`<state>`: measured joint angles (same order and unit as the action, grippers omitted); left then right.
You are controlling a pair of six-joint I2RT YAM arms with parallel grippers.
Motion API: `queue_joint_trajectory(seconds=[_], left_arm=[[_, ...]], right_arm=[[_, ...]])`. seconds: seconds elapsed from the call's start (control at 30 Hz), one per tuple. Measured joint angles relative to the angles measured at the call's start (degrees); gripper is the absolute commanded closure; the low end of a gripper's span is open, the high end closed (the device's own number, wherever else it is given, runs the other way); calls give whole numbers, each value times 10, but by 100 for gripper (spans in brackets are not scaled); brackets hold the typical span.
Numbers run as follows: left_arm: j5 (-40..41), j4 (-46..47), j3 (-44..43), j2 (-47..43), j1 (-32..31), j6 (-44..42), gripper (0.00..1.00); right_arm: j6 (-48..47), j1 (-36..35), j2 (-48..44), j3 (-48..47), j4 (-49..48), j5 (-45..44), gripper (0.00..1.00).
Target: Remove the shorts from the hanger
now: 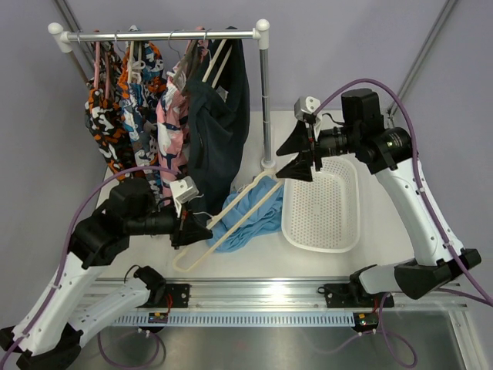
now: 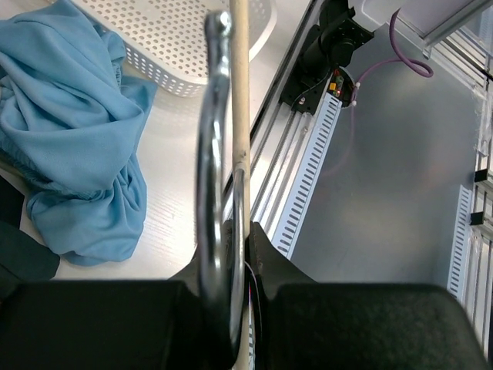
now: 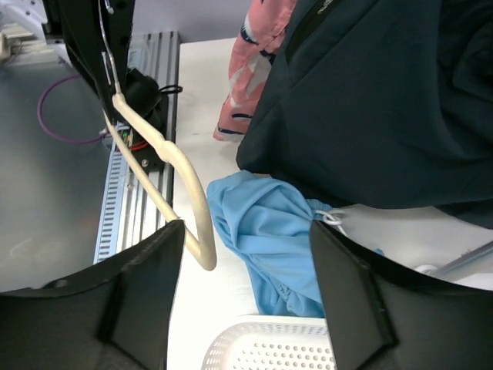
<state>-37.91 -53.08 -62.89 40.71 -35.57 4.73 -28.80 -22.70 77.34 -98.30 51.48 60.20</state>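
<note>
The light blue shorts (image 1: 250, 222) (image 2: 69, 131) (image 3: 269, 231) lie crumpled on the table, beside and partly under a cream hanger (image 1: 231, 216) (image 3: 189, 193). My left gripper (image 1: 192, 229) (image 2: 246, 239) is shut on the hanger's metal hook (image 2: 212, 154). The hanger slants from there toward the back right. My right gripper (image 1: 297, 158) (image 3: 246, 254) hovers open over the hanger's far end and the blue shorts, holding nothing. The dark navy shorts (image 1: 219, 116) (image 3: 370, 100) hang from the rack just behind.
A white pipe rack (image 1: 154, 35) at the back left carries orange-black-white patterned garments (image 1: 115, 108) and a pink patterned one (image 1: 171, 123) (image 3: 250, 69). Its right post (image 1: 266, 100) stands near my right gripper. A white perforated basket (image 1: 323, 204) (image 2: 177, 38) (image 3: 262, 347) lies right of the shorts.
</note>
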Motion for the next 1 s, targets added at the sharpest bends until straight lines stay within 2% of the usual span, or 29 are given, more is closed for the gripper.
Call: queue_joint_trajectory(seconds=[0.03,0.07,0.1,0.2,0.37,0.6,1.0], left_arm=[[-1,-1,0,0,-1,-1,100],[-3,-1,0,0,-2,-3,100],[-5,-1,0,0,-2,-4,100],[-5,-1,0,3,-3,-5,100],[-5,-3,-1,9,-4,-7,100],[15,-20,-24,-3,-5,-11,100],[60,-19,-83,-53,-8,6,100]], right_arm=[[-6,-4,8,-5,7,3,38],[-11,-12,16,-9,16,6,39],[-19,-16,19,-9,24,8,48],[-34,-40,25,-12,44,13,63],[-53,-48,27,-18,70,25,100],[-66,-48,19,-9,82,33,100],[-68,-54,-39,98,45,69,100]])
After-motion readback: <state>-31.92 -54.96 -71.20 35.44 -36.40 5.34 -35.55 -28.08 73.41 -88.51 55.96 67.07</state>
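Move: The left hand already holds the bare hanger near its hook. The hanger's far end lies some 14 cm to that hand's right, 10 cm ahead and a little higher. From the open right hand, that end is about 3 cm back, 2 cm to the left and 1 cm below. The blue shorts lie about 22 cm under the right hand and 9 cm to its left, the white basket equally low, 13 cm to its right and 5 cm ahead. The right fingers close and pinch the hanger's far end as the hand eases back, slightly left and down onto it; with the end held, the hand carries on back and down, about 6 cm back in all, turning some 15 degrees counter-clockwise. The left hand keeps its grip, still at first, then lifts about 6 cm and drifts 2 cm left, tilting roughly 10 degrees. ##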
